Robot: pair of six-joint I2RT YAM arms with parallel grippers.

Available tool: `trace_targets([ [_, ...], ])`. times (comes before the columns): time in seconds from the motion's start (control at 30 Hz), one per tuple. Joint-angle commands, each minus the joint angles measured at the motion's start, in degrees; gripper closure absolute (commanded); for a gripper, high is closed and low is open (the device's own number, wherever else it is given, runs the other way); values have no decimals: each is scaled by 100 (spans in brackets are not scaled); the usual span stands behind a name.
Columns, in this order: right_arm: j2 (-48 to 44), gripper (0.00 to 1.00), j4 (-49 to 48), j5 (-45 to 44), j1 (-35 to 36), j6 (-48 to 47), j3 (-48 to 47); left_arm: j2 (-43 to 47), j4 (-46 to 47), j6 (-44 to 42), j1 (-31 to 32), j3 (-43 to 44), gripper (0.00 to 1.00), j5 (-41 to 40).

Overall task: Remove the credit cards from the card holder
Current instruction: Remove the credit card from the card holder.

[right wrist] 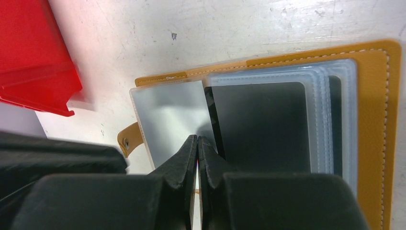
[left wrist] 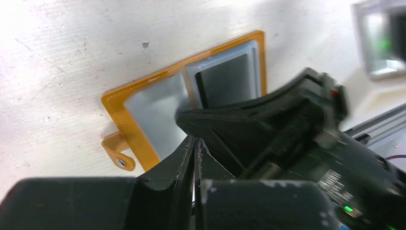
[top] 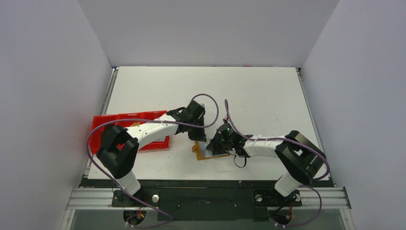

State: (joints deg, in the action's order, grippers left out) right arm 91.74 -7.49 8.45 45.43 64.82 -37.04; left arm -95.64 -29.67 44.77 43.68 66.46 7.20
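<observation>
The tan card holder (right wrist: 373, 120) lies open and flat on the white table, its snap strap (right wrist: 129, 139) sticking out at one side. A pale grey-blue credit card (right wrist: 165, 112) shows on its left half. A dark card (right wrist: 261, 127) sits in the stacked clear sleeves on its right half. My right gripper (right wrist: 197, 139) is shut, its tips resting at the seam between the two cards with nothing seen between them. My left gripper (left wrist: 195, 140) is also shut and hovers over the holder's (left wrist: 119, 120) far edge, just behind the right gripper's black body (left wrist: 268, 120). From above, both grippers (top: 200, 136) (top: 214, 146) meet over the holder (top: 200, 152).
A red compartmented tray (top: 103, 125) stands at the table's left edge, under the left arm; its corner (right wrist: 38, 72) lies close to the holder. White walls enclose the table on three sides.
</observation>
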Motion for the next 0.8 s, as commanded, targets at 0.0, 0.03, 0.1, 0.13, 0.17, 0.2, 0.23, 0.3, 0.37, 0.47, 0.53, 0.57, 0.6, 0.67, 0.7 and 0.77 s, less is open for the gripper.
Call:
trace_targets([
  [0.0, -296, 100, -306, -245, -1, 74, 135, -273, 223, 132, -92, -249, 100, 35],
  [0.03, -323, 100, -301, -255, -4, 75, 144, -307, 241, 134, -94, -283, 100, 22],
  [0.1, -445, 100, -291, -264, -14, 76, 160, -395, 339, 143, -100, -388, 100, 3],
  [0.13, -490, 100, -261, -269, -20, 71, 161, -449, 394, 141, -100, -436, 100, 2],
  [0.17, -587, 100, -235, -294, -18, 61, 155, -484, 419, 143, -102, -452, 100, -4],
  [0.2, -645, 100, -141, -315, -17, 42, 141, -542, 432, 132, -100, -474, 100, -10],
  [0.23, -784, 99, -52, -380, -17, -21, 93, -569, 444, 130, -98, -479, 100, -11],
  [0.3, -1038, 95, 297, -558, -9, -188, -17, -640, 459, 91, -103, -482, 100, -34],
  [0.37, -1289, 89, 1025, -861, -31, -425, -151, -675, 467, 69, -101, -480, 100, -42],
  [0.47, -1543, 79, 1710, -1249, -130, -842, -258, -702, 475, 10, -98, -422, 100, 17],
  [0.53, -1698, 73, 2030, -1451, -233, -1047, -215, -669, 472, -21, -92, -367, 100, 41],
  [0.57, -1757, 67, 2154, -1500, -315, -1106, -165, -659, 451, -39, -80, -351, 100, 38],
  [0.6, -1774, 65, 2194, -1497, -355, -1213, -134, -643, 435, -48, -71, -313, 100, 47],
  [0.67, -1791, 63, 2266, -1476, -419, -1333, -69, -621, 420, -59, -63, -263, 100, 101],
  [0.7, -1751, 63, 2275, -1473, -429, -1363, -48, -613, 432, -59, -40, -229, 100, 117],
  [0.77, -1666, 63, 2241, -1423, -435, -1428, -27, -618, 455, -60, 3, -146, 100, 153],
])
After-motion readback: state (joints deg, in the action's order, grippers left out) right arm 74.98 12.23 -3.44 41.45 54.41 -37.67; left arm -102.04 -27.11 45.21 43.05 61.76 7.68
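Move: The clear page of the opened card holder lies beneath the left gripper, roughly 7 cm down, 1 cm back and 1 cm to its left. The strap is about 6 cm left and 1 cm back, the credit card about 6 cm right and level fore-and-aft. From the right gripper, already down on the page near the spine, the credit card lies about 5 cm right, the page's middle about 2 cm left, the strap some 6 cm left, all near table height. Bring the left gripper down about 6 cm, shut, onto the clear page, and keep it there to hold the page. Then lift the right gripper off the page and swing it some 7 cm right, ending about 4 cm higher over the credit card's outer side, tilting the wrist about 15 degrees and opening the fingers roughly a third. ##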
